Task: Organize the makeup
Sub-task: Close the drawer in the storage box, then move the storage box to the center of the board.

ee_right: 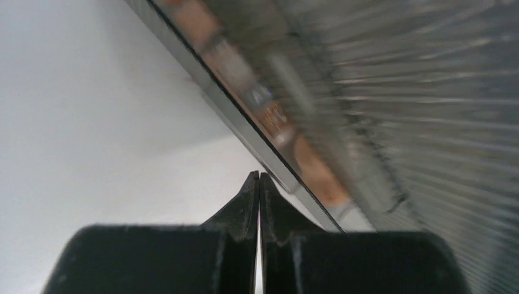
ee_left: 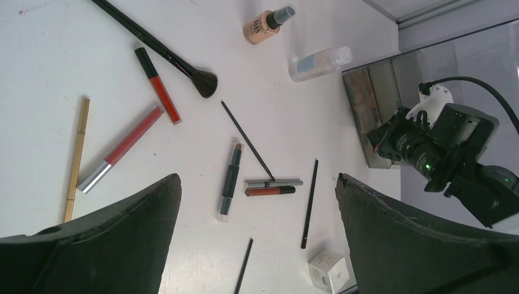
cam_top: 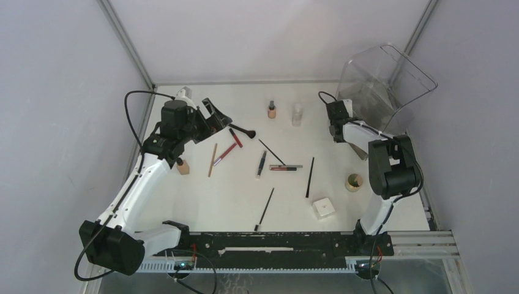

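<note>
Makeup lies scattered on the white table: a big black brush (cam_top: 243, 130) (ee_left: 159, 46), red lip sticks (cam_top: 235, 137) (ee_left: 158, 76), a gold pencil (cam_top: 212, 159), a tan BB bottle (cam_top: 272, 110) (ee_left: 263, 24), black pencils (cam_top: 309, 177) (ee_left: 309, 202) and a white box (cam_top: 323, 208) (ee_left: 327, 269). My left gripper (cam_top: 217, 113) (ee_left: 257, 177) hangs open above the left items, holding nothing. My right gripper (cam_top: 335, 131) (ee_right: 258, 177) is shut and empty. Its tip is at the bin's low front wall.
The big clear plastic bin (cam_top: 385, 86) stands tilted at the back right corner. A clear bottle (cam_top: 297, 113) (ee_left: 318, 61) stands next to the BB bottle. A round tan jar (cam_top: 354, 182) sits by the right arm, a small tan bottle (cam_top: 182, 166) by the left arm.
</note>
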`<state>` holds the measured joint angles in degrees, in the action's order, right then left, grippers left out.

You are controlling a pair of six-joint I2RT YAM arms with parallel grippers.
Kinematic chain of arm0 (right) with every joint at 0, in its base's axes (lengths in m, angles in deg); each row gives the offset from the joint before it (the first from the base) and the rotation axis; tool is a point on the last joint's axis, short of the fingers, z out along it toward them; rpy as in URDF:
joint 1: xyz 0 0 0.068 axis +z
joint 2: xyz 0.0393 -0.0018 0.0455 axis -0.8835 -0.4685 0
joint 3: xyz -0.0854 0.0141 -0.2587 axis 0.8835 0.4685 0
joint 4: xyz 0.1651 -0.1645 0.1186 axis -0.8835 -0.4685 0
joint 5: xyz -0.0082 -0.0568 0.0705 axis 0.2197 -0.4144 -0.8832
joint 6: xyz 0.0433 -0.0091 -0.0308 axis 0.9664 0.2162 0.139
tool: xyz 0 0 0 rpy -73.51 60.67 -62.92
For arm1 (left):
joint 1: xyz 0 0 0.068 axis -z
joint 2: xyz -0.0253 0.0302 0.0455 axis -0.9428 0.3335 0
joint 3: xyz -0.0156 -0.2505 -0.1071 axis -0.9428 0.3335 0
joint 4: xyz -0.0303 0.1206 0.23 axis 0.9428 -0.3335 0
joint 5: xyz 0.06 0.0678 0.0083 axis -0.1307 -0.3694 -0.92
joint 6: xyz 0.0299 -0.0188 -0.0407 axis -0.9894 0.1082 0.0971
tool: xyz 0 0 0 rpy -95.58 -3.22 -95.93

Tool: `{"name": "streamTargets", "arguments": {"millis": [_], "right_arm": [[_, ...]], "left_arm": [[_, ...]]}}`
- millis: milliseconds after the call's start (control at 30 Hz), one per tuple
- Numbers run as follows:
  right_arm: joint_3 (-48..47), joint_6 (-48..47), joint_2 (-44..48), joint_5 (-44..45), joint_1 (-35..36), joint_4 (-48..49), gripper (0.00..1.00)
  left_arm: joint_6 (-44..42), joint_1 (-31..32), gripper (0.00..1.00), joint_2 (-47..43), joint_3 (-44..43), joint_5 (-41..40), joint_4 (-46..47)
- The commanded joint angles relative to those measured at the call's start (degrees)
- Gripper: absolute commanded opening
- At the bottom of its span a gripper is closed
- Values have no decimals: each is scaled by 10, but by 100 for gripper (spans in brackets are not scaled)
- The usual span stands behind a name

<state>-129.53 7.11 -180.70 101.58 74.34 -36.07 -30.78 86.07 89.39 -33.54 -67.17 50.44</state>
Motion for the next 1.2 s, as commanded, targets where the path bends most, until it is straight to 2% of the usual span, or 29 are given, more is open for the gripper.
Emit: {"name": "streamTargets", "arguments": {"millis": [0,133,367,467,533,667,733,800,967,1167], "right_arm": [[-13,-21,2,91,-24,38,4],[24,-47,52,95,38,92,7],[25,-38,129,49,88,81,11],[12,-38,186,20,89,57,18],[-39,-31,226,-2,84,5,26],[-158,-16,266,-86,23,-93,53],[-201,8,267,-138,-25,-125,59],[-233,13,259,-149,-56,-136,65],[-368,47,184,-73,-108,-237,67],[-334,114,239,-29,-159,-229,65]], "left_arm": [[-13,-5,100,-11,13,-8,13],[-12,-5,100,-4,11,-2,20],[-13,-5,100,-10,18,-6,20],[-13,-5,100,-10,18,-6,20],[-13,-5,100,-7,15,-2,21],[-13,-4,100,-1,14,17,39],[-10,0,100,1,15,22,48],[-8,4,100,2,16,23,54],[-12,7,100,-5,24,25,54],[-13,7,100,-13,33,23,54]]}}
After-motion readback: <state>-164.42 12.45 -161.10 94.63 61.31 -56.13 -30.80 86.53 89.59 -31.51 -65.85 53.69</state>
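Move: The right hand's closed fingers are at the outside of the drawer front, whose middle lies about 2 cm right, 1 cm ahead and 2 cm lower. The storage box's middle is some 11 cm right, 6 cm ahead and 7 cm above. The clear bottle stands about 18 cm left and 9 cm ahead, the small cup 17 cm back and 2 cm right. From the left hand, the drawer front is roughly 50 cm right, 8 cm ahead and 22 cm below. The right hand presses the drawer front about 2 cm rightward, then rises some 32 cm clear, fingers opening. ##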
